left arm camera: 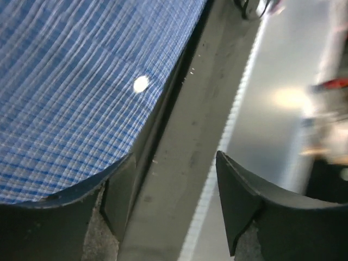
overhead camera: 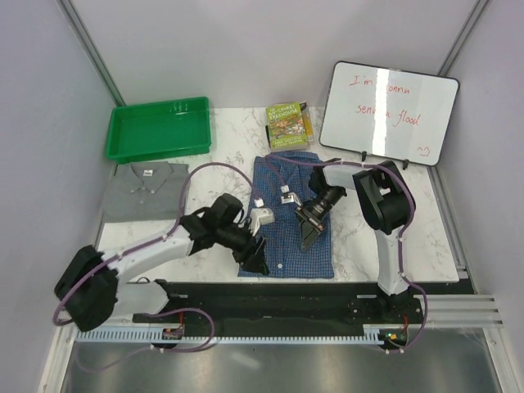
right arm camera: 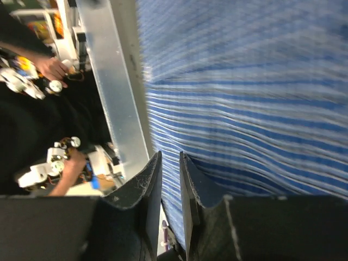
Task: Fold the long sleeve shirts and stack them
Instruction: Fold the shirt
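Note:
The blue checked long sleeve shirt lies folded in the middle of the table, collar to the far side. The grey long sleeve shirt lies folded to its left. My left gripper hangs at the blue shirt's near left corner. In the left wrist view this gripper is open and empty, beside the blue shirt and its white button. My right gripper points down over the blue shirt's near half. Its jaws stand a narrow slit apart above the blue shirt, pinching nothing that I can see.
A green tray stands at the back left, a book at the back middle, and a whiteboard at the back right. The black rail runs along the near edge, just beyond the blue shirt's hem.

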### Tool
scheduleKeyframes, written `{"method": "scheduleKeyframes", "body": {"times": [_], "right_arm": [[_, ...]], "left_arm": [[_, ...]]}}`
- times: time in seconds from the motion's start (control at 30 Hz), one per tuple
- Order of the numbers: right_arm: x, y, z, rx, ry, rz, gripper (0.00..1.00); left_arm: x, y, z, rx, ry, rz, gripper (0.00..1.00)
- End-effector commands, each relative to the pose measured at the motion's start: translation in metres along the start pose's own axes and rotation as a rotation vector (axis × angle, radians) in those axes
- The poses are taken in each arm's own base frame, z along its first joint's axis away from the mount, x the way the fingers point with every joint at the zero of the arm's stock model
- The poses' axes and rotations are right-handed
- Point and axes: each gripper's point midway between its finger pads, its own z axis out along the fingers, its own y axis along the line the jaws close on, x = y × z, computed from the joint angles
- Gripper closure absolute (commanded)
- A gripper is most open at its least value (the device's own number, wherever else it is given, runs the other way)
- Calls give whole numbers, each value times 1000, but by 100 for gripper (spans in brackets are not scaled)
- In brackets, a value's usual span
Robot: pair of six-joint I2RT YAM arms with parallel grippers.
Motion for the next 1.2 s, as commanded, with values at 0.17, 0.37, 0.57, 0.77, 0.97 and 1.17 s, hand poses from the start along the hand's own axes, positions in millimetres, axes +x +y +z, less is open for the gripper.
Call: {"method": "scheduleKeyframes", "body": {"times": [0.17, 0.37, 0.57, 0.77, 0.97, 1.17], "right_arm": [[-42, 30, -36, -59, -159, -88, 72], [-70, 6, -25, -48, -189, -71, 70], [-63, -45, -9, 64, -163, -19, 73], [-56, -73, 0, 124, -138, 12, 73], [-56, -84, 3, 129, -131, 24, 74], [-56, -86, 5, 138, -128, 16, 74]], "left_arm": [[-42, -2, 7, -491, -99, 1083, 30], [-21, -13, 41, -577, -57, 1343, 31], [-22, -10, 58, -666, -57, 1428, 34], [-17, 1, 68, -694, -27, 1456, 40], [-11, 13, 81, -707, 7, 1511, 44], [-13, 12, 83, -710, 13, 1515, 72]]}}
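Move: The shirt's bottom hem, where the left fingers will close, lies about 6 cm to the left hand's right, 1 cm back and 7 cm below; a white button sits some 3 cm beyond that part of the hem. The right gripper is roughly 8 cm ahead and 13 cm right of the left hand, slightly lower. From the right hand, the mid-shirt spot is about 6 cm ahead, 2 cm left and 5 cm down, and the shirt's right edge 6 cm to its right, level with it fore and aft. The shirt's bottom hem is approached by the left hand, which rises briefly while going right, then sinks to end about 6 cm lower and 6 cm to the right, rolling roughly a quarter turn so the fingers straddle the hem and start narrowing on it. Meanwhile the partly closed right gripper goes some 6 cm forward, lifting and then coming down onto the middle of the shirt, where it stays. ##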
